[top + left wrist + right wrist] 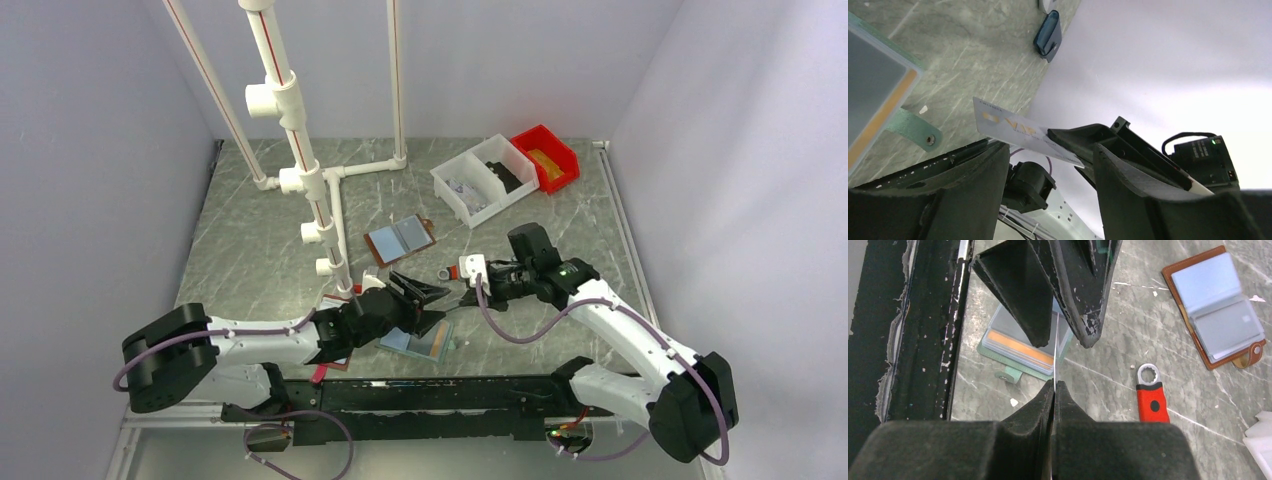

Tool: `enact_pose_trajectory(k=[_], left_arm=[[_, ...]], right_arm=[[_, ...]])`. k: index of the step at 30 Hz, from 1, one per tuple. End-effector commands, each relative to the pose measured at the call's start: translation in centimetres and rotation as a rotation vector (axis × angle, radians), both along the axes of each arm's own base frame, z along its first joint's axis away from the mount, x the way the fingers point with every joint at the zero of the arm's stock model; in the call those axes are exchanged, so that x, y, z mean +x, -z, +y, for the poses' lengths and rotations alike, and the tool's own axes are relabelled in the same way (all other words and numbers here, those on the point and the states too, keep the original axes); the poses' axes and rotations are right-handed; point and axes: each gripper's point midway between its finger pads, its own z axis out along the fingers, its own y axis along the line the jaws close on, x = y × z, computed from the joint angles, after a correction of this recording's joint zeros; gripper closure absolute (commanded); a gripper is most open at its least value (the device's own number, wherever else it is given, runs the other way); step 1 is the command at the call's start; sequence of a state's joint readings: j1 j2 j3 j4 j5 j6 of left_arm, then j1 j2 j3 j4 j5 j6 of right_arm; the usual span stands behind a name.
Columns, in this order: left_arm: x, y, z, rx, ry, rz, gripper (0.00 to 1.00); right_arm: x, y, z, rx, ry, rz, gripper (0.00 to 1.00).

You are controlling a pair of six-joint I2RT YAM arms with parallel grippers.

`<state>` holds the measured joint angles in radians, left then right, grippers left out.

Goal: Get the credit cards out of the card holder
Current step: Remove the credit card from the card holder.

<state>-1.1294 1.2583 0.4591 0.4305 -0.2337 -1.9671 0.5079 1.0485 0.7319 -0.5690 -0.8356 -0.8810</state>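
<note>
The card holder [425, 342] lies open on the table near the front rail, mint-green edged, with an orange-striped card in one pocket [1013, 342]. Its corner and snap strap show in the left wrist view [868, 95]. My right gripper [1054, 385] is shut on a pale credit card [1018, 132] with gold lettering, held in the air above the holder and seen edge-on [1054, 357] from the right wrist. My left gripper [1048, 190] is open. Its fingers [1028, 290] stand on either side of the card's far end without pressing it. The two grippers [428, 307] [462, 290] face each other.
A brown-edged folder [400, 240] lies open further back, with a red-handled wrench [1152, 395] between it and the grippers. White bins [480, 180] and a red bin [547, 157] stand at the back right. A white pipe frame [300, 170] rises on the left.
</note>
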Motion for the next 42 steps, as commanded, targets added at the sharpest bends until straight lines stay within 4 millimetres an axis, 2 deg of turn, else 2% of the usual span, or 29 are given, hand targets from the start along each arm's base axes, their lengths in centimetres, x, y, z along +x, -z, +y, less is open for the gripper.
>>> enact_pose_trajectory(k=[1, 11, 15, 17, 20, 24, 27, 33, 38, 42], left_arm=[[0.7, -0.7, -0.6, -0.029, -0.043, 0.026, 0.35], [1.1, 0.0, -0.7, -0.016, -0.068, 0.060, 0.44], [1.2, 0.3, -0.6, -0.020, -0.079, 0.071, 0.53], [1.2, 0.5, -0.5, -0.022, -0.083, 0.076, 0.54], [1.2, 0.5, -0.5, -0.029, -0.084, 0.074, 0.69], [1.2, 0.5, -0.6, -0.056, -0.081, 0.071, 0.86], [1.1, 0.7, -0.7, -0.073, -0.077, 0.070, 1.00], [1.1, 0.5, -0.7, -0.094, -0.067, 0.041, 1.00], [1.0, 0.6, 0.4, -0.034, -0.062, -0.045, 1.00], [0.5, 1.3, 1.7, 0.101, -0.018, -0.176, 1.00]], right_arm=[[0.1, -1.0, 0.8, 0.044, -0.036, -0.061, 1.00], [-0.7, -0.8, 1.2, 0.045, -0.076, -0.070, 1.00], [-0.8, -0.6, 1.2, 0.039, -0.083, -0.072, 1.00], [-0.9, -0.6, 1.3, 0.039, -0.087, -0.072, 1.00], [-1.2, -0.5, 1.3, 0.038, -0.102, -0.070, 0.98], [-1.8, -0.5, 1.3, 0.042, -0.135, -0.065, 0.87], [-2.7, -0.5, 1.2, 0.046, -0.184, -0.064, 0.73], [-4.3, -0.7, 0.7, 0.052, -0.263, -0.056, 0.47], [-4.7, -2.1, 0.0, 0.087, -0.276, -0.035, 0.35], [-5.3, -3.3, -1.0, 0.127, -0.292, -0.007, 0.27]])
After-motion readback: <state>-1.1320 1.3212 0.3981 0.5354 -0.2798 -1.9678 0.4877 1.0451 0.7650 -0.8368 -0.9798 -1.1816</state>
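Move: The credit card, still pinched in the right hand, already reaches between the open left fingers: its middle is about 2 cm right of and 2 cm below the left hand, level fore and aft. The card holder lies some 8 cm back, 5 cm left and 12 cm below. From the right hand the card's middle is about 1 cm back, 3 cm left and 1 cm below; the red-handled wrench lies 7 cm ahead, 6 cm right, 12 cm down. Left hand sinks 2 cm, pinching the card; right hand opens, frees it and backs off about 4 cm. ##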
